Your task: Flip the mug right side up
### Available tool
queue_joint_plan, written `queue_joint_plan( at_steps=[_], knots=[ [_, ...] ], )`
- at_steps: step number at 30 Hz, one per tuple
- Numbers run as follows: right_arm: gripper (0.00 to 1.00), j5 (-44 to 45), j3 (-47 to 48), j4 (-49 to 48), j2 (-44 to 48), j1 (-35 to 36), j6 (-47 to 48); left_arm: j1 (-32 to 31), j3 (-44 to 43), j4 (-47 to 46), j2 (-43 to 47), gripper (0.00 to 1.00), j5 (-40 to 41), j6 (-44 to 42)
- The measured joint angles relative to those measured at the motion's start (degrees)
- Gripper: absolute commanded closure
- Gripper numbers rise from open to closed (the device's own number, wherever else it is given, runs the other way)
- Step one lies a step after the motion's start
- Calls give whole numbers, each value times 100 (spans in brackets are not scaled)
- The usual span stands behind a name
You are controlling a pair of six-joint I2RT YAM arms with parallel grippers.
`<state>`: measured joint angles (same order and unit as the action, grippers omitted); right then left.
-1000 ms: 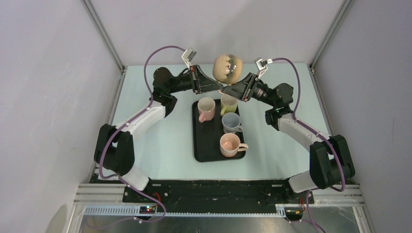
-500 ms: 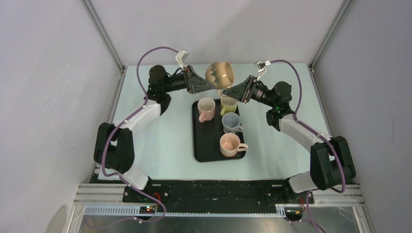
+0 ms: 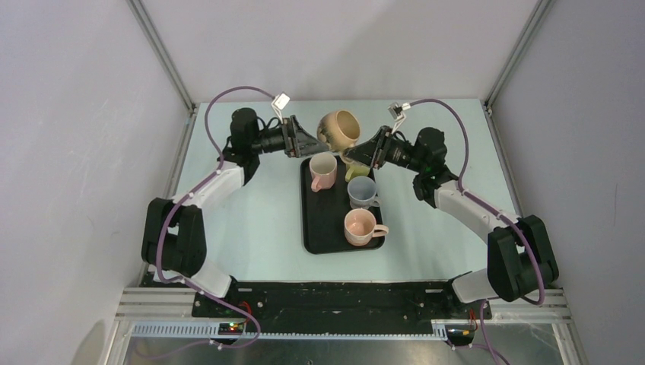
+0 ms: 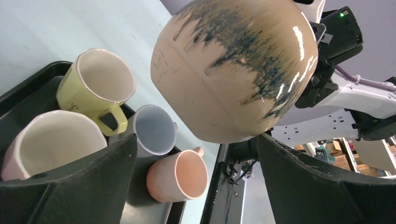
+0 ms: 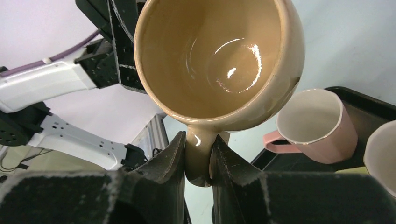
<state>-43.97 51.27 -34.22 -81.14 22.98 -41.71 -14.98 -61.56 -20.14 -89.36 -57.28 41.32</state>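
A round tan mug (image 3: 339,129) streaked with dark blue hangs in the air above the far end of the black tray (image 3: 323,220). It is tilted, and its mouth shows from above. My right gripper (image 5: 198,137) is shut on the mug's handle (image 5: 200,161), and the glossy inside of the mug (image 5: 215,60) fills the right wrist view. My left gripper (image 4: 195,140) is open. Its fingers (image 4: 93,177) stand on either side below the mug's rounded belly (image 4: 233,70), apart from it. Seen from above, the left gripper (image 3: 310,141) sits just left of the mug.
Several mugs stand upright on the tray: a pink one (image 3: 322,170), a yellow one (image 3: 356,169) partly under the right gripper, a grey-blue one (image 3: 362,192) and a salmon one (image 3: 360,226). Walls enclose the pale table (image 3: 251,213) on three sides.
My left gripper opened, let go of the mug and drew back to the left. The right gripper swung the mug lower and leftward, turning its mouth upward.
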Motion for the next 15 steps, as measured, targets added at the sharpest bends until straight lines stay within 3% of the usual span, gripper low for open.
queue_joint_plan(
  at_steps=[15],
  knots=[
    [100, 267, 0, 1145, -7, 573, 1141, 636, 94, 1753, 372, 0, -212, -1676]
  ],
)
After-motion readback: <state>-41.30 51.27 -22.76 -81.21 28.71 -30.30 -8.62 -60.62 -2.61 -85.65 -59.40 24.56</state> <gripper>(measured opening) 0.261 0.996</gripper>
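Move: The right hand already holds the tipped tan mug by its handle; the tray's empty near-left spot, probably its goal, lies about 9 cm back, 6 cm left and 19 cm below. The pink mug stands roughly 2 cm ahead, 6 cm left and 15 cm below, the yellow mug 5 cm ahead, 5 cm right and as low. From the open left hand that spot is some 12 cm back, 1 cm right and 17 cm below. Right keeps its handle grip, sinking about 4 cm, back and left, rolling upright; open left withdraws leftward, sinking. ##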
